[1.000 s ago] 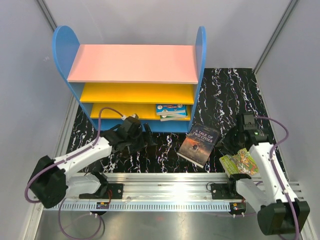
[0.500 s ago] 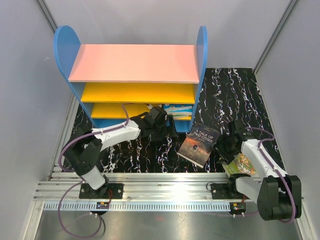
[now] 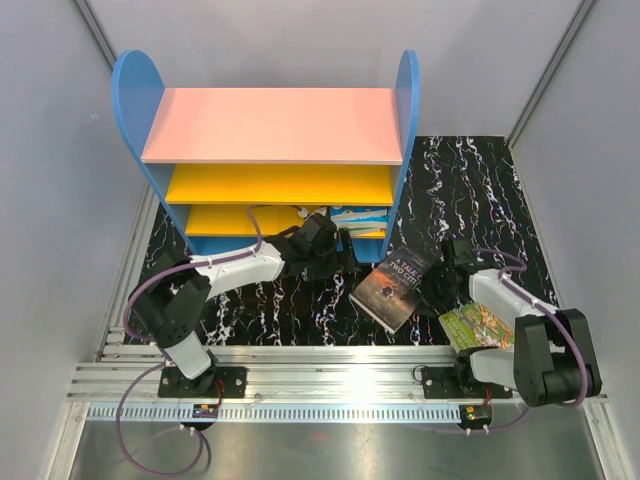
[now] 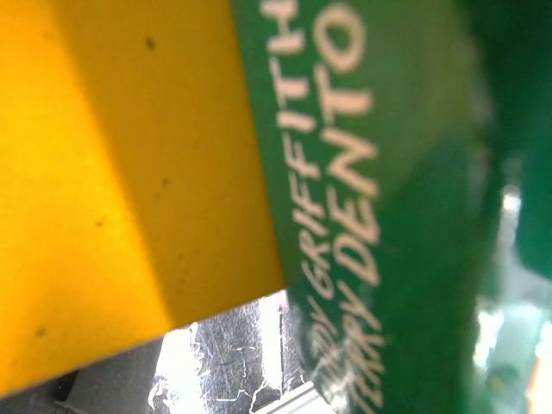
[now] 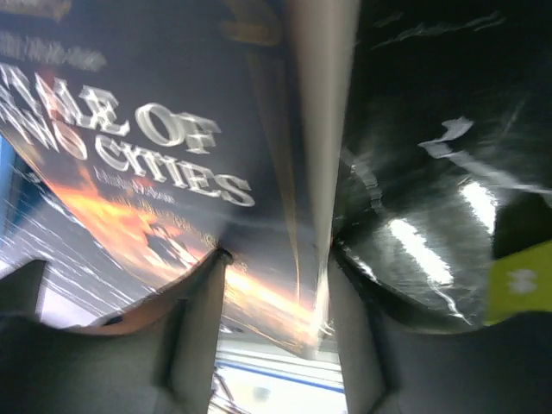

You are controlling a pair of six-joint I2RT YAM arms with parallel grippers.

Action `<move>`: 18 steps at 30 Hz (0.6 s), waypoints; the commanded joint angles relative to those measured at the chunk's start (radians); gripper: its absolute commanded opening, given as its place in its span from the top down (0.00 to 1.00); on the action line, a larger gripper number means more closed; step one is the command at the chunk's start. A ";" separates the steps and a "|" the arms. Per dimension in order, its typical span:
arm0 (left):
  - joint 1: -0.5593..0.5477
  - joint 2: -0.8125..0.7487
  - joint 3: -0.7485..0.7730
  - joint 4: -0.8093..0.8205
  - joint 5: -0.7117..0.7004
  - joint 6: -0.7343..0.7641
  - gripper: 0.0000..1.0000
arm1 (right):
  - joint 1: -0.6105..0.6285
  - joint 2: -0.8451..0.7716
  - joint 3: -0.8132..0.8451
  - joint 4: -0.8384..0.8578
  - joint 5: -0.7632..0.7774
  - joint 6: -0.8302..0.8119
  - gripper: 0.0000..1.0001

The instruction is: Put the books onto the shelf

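The shelf (image 3: 270,125) stands at the back with a few books (image 3: 362,220) lying on its lowest yellow board. My left gripper (image 3: 335,248) is at that board's front edge. The left wrist view shows no fingers, only the yellow board (image 4: 112,172) and a green book (image 4: 388,172) very close. The dark "A Tale of Two Cities" book (image 3: 393,287) lies on the mat. My right gripper (image 3: 437,285) is at its right edge. In the right wrist view that gripper (image 5: 274,252) straddles the edge, one finger on the cover (image 5: 129,172), the other against the pages.
A lime-green illustrated book (image 3: 478,325) lies on the black marbled mat (image 3: 480,190), partly under the right arm. Grey walls close in on both sides. A metal rail (image 3: 330,365) carrying the arm bases runs along the near edge.
My left arm swung right to the lower shelf, and the shelf slid slightly right. My right gripper moved left onto the dark book's edge, and the book shifted and turned a little.
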 commanded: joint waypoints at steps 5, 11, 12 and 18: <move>-0.064 0.001 -0.017 -0.002 0.144 0.089 0.09 | 0.114 0.159 0.013 0.141 0.083 -0.007 1.00; -0.063 -0.030 -0.019 -0.027 0.144 0.093 0.09 | 0.114 0.009 0.036 0.030 0.124 -0.077 1.00; -0.064 -0.039 -0.022 -0.029 0.146 0.090 0.09 | 0.113 -0.019 0.038 0.009 0.126 -0.087 1.00; -0.064 -0.105 -0.071 -0.027 0.146 0.075 0.09 | 0.114 -0.276 0.108 -0.218 0.105 -0.123 1.00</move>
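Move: A Tale of Two Cities lies flat with its middle about 5 cm left of the right fingers, level with them in reach and a shade lower; its right-hand edge is already between the open fingers. The green treehouse book is roughly 7 cm back and 13 cm right of the right hand. From the left hand, at the shelf front, A Tale of Two Cities is some 8 cm back, 10 cm right and 7 cm below. Shut the right gripper from just over half open on the right-hand edge of A Tale of Two Cities while sweeping about 2.5 cm left across the table, then raise it some 3.5 cm, easing back right a little and tipping the fingertips slightly outward, keeping the pinch. Hold the left gripper wide open at the shelf front, then start backing it off about 2.5 cm. ##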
